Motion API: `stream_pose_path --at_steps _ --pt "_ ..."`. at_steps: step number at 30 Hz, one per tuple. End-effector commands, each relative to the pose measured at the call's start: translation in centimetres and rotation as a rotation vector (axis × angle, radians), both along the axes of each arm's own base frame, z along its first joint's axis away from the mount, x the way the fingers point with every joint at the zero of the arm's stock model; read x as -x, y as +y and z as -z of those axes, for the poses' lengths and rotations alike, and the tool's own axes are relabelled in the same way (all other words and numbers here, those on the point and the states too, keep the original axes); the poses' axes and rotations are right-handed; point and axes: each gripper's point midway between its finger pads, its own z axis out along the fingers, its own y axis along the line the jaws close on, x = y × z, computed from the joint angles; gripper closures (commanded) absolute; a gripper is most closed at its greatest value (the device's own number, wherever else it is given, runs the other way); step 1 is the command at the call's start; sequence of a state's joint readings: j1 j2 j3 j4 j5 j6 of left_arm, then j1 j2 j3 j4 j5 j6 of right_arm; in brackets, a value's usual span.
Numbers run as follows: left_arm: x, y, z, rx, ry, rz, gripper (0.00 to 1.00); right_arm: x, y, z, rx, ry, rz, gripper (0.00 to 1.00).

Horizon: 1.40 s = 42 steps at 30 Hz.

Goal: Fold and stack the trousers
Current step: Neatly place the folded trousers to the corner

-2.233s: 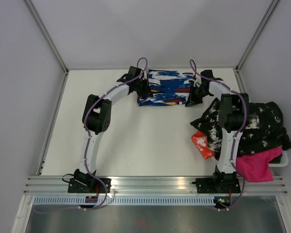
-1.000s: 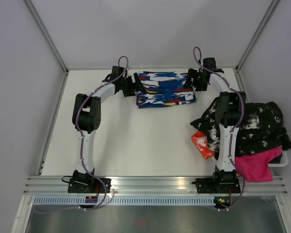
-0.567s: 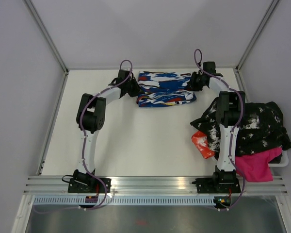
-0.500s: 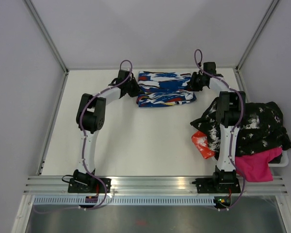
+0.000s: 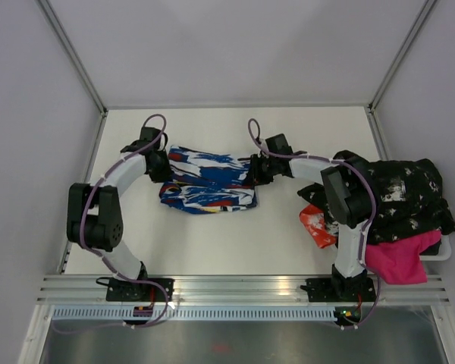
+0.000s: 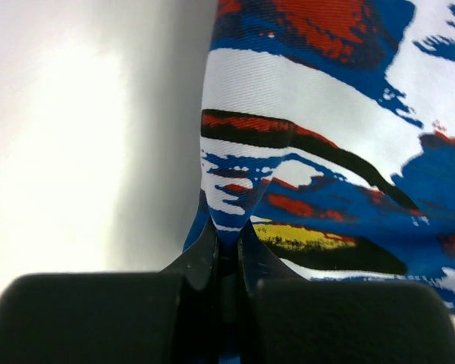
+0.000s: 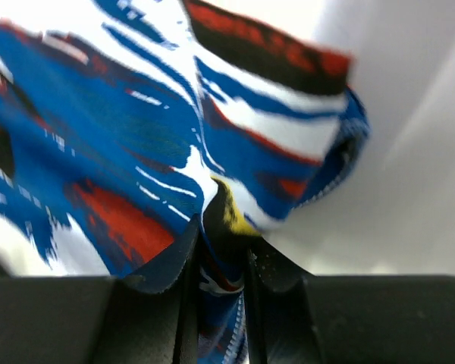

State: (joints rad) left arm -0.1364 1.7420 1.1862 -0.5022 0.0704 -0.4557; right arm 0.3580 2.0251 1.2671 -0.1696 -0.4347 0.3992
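The trousers [image 5: 208,180], royal blue with white, red, black and yellow splashes, lie folded in a thick bundle at the middle of the white table. My left gripper [image 5: 161,165] is shut on their left edge, and the left wrist view shows the fabric [image 6: 303,136] pinched between the fingers [image 6: 226,244]. My right gripper [image 5: 255,170] is shut on their right edge. The right wrist view shows a fold of cloth [image 7: 159,136] clamped between the fingers [image 7: 218,250].
A heap of other clothes, black-and-white [image 5: 390,197], pink [image 5: 398,258] and red-orange [image 5: 316,224], fills a tray at the right edge. The table [image 5: 212,243] is walled by grey panels at the back and sides.
Both grippers have closed on the bundle's ends and dragged the folded trousers from the far edge toward the near left, to the middle of the table.
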Motion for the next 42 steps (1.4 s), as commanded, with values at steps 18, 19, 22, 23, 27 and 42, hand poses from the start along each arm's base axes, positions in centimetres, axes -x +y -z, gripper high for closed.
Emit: stream_pose_path --at_steps 18,19,22,23,27,42 --pt "13.8 25.6 -5.4 -0.869 -0.151 -0.129 0.98 6.8 4.0 -9.1 0.12 -0.143 -0.332 0.06" --pt "13.5 25.6 -5.2 -0.902 -0.162 -0.036 0.98 5.7 3.1 -10.4 0.114 -0.162 -0.299 0.06" --pt "14.6 24.4 -3.1 -0.899 -0.133 0.136 0.98 3.9 0.7 -12.3 0.119 -0.211 -0.215 0.05" --pt "15.0 24.7 -2.9 -0.908 -0.122 0.122 0.98 3.5 0.1 -12.7 0.127 -0.227 -0.191 0.05" --pt "16.2 24.5 -1.9 -0.841 -0.155 0.157 0.98 2.0 -2.8 -12.2 0.18 -0.219 -0.122 0.05" --pt "16.7 30.1 -12.2 -0.86 -0.17 -0.274 0.13 -0.9 -2.9 -10.5 0.207 -0.205 -0.104 0.05"
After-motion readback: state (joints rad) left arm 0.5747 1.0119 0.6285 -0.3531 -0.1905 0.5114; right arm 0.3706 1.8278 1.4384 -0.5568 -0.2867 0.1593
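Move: Both hands still grip the folded trousers by opposite side edges; their middle is about 14 cm to the right of the left hand and level with it, and 14 cm to the left of the right hand. The spot near the table's near-left corner lies some 10 cm left of the left hand and 15 cm back, or 38 cm left and 14 cm back from the right. The table's near-left corner itself is about 30 cm left of the left hand and 35 cm back. Keeping its pinch on the left edge, the left hand hauls the trousers left and back, some 30 cm in all, towards the near-left corner, rolling about 45 degrees so the fingertips swing out leftward; then it opens and starts to rise. The right hand goes along back and left for about 14 cm, lets go of the right edge, lifts clear and returns forward and right, settling back slightly lower. ##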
